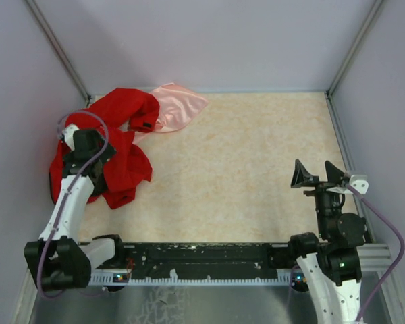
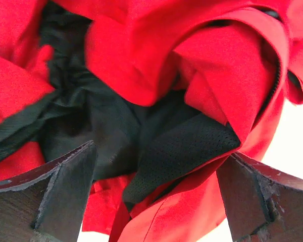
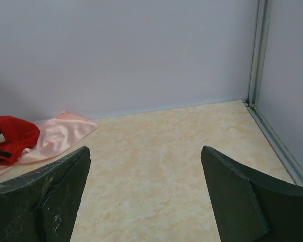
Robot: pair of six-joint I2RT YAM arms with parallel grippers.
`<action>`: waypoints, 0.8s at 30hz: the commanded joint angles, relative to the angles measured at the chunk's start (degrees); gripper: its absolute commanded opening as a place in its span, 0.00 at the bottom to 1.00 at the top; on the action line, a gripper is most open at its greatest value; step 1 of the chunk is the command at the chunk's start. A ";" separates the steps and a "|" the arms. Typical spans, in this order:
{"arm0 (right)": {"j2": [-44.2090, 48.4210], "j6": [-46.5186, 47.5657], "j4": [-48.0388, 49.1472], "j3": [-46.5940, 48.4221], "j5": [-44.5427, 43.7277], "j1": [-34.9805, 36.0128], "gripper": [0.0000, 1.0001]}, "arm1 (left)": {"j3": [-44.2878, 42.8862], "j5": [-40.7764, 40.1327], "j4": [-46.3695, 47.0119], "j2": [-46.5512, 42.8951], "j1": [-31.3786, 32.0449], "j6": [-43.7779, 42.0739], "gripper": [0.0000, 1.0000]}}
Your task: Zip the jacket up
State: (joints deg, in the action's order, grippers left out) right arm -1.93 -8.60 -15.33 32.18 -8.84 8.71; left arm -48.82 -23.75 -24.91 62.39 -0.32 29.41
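The red jacket (image 1: 125,162) lies crumpled in a heap at the far left of the table, one part reaching toward the back corner. My left gripper (image 2: 161,150) hangs open just above the heap, its jaws wide on either side of a fold of black mesh lining (image 2: 187,146) and red fabric (image 2: 141,50), holding nothing. A dark zipper line (image 2: 278,83) runs along one red edge at the right of the left wrist view. My right gripper (image 1: 314,165) stands open over bare table at the right, far from the jacket (image 3: 12,132).
A pale pink shiny cloth (image 1: 179,104) lies against the back wall, touching the jacket's far end; the right wrist view shows the pink cloth (image 3: 60,133) too. Grey walls with metal corner rails (image 3: 255,55) enclose the beige tabletop (image 1: 243,169).
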 commanded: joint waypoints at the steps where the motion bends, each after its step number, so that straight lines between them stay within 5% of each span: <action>1: 1.87 0.25 2.99 -0.01 -0.91 -0.56 0.91 | -2.09 2.06 3.83 4.08 -6.54 2.97 0.99; 10: 2.10 0.25 2.80 0.07 -0.96 -0.21 0.91 | 1.42 11.38 5.98 19.14 -17.56 11.19 0.99; 17: 2.11 0.25 2.57 0.21 -0.69 -0.15 0.91 | 0.43 20.55 8.51 29.91 -19.46 13.15 0.93; 19: 2.16 0.25 2.43 0.27 -0.74 -0.10 0.91 | 0.95 21.97 10.64 31.33 -19.61 13.26 0.81; 24: 2.11 0.23 2.29 0.36 -0.49 -0.14 0.91 | 2.07 24.99 13.85 29.87 -20.86 13.41 0.10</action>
State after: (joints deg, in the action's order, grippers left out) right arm -0.86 -8.60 -15.16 31.79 -9.32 8.75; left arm -48.86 -4.80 -12.78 91.22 -20.73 42.17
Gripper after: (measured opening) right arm 0.906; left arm 0.344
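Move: The left hand, open and empty, hangs over the jacket; the fold it goes for, where red cloth meets black lining, lies about 3 cm ahead, 6 cm to its left and 14 cm below. On the jacket, the loose red flap is some 3 cm ahead and 5 cm right, the black cuff about 25 cm ahead and 7 cm right. From the idle right hand the fold is roughly 16 cm ahead, 70 cm left and 29 cm down. Down some 14 cm and about 6 cm to the left, the left hand drops onto the jacket, drifting left early, then mostly sinking, its wrist rolling left side down and turning counter-clockwise. Near the bottom it eases forward a little while the wide-open fingers close to about a third, pinching the fold of red cloth and black lining between their tips. ##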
